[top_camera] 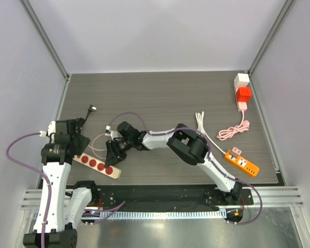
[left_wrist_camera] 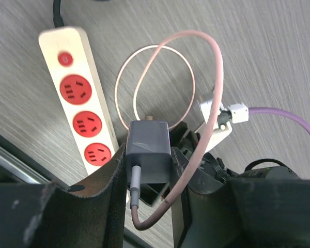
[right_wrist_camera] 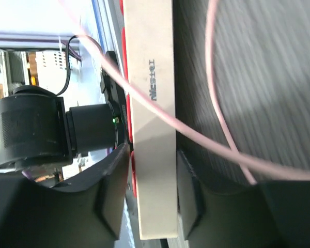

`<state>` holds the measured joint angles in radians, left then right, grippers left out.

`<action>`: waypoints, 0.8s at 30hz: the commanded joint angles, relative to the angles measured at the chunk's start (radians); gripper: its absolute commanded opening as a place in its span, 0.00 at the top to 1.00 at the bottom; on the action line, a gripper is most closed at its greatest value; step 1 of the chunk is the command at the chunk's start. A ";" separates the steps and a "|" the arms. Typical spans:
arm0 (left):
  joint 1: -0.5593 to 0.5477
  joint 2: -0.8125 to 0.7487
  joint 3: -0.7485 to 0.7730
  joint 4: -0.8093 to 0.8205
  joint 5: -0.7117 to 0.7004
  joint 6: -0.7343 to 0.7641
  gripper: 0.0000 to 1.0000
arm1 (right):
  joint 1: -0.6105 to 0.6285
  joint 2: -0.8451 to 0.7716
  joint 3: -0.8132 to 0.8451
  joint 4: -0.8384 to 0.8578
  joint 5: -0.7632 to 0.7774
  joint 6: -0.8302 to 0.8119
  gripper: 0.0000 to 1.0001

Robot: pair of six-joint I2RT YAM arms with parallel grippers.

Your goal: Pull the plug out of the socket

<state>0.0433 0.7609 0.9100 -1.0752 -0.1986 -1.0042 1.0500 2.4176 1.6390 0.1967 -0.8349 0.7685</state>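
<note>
The grey plug (left_wrist_camera: 149, 150), a block with a pink cable (left_wrist_camera: 206, 77) running from its rear, is off the socket and held above the table with my left gripper (left_wrist_camera: 149, 175) shut on its sides. The cream power strip (left_wrist_camera: 77, 93) with red sockets lies to its left, all the sockets in view empty. From above, the strip (top_camera: 98, 165) lies at the near left, my left gripper (top_camera: 80, 142) over its far end. My right gripper (top_camera: 113, 152) straddles its near end. In the right wrist view the strip (right_wrist_camera: 152, 155) stands between the fingers (right_wrist_camera: 111, 196) with a slim gap on the left side.
An orange power strip (top_camera: 242, 163) lies at the near right. Red and white adapters (top_camera: 242, 90) sit at the far right, with a coiled pink cable (top_camera: 232, 130) and a white cable (top_camera: 200, 124) between. A black cable end (top_camera: 89, 112) lies behind the left arm.
</note>
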 commanded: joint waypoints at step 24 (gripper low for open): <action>-0.095 0.113 0.102 0.368 0.416 0.161 1.00 | -0.222 -0.689 -0.605 -0.272 0.816 -0.361 0.08</action>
<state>0.0044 0.8356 0.9382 -0.8314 0.1482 -0.8524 0.8124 1.7771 1.0744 -0.0307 -0.2523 0.4702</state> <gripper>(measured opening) 0.328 0.908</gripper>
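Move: Just off the right end of the socket strip, the right hand's opening fingers still straddle the strip; its middle lies about 7 cm to the left, 1 cm back and 2 cm lower, with the loose pink cable loop some 8 cm ahead and 1 cm left. The left hand already holds the plug clear above the strip, whose middle is roughly 5 cm back and 16 cm below; the cable loop lies about 5 cm ahead, 6 cm right, at table level. Opening wide, the right fingers come free of the strip's end as the hand draws right and rises, then swings on right and forward and dips again, some 19 cm right and 12 cm forward in all, turning clockwise about 30 degrees. The left hand keeps its grip on the plug and carries it right, forward and a little up, about 9 cm altogether, turning clockwise and tipping its fingers up slightly. ##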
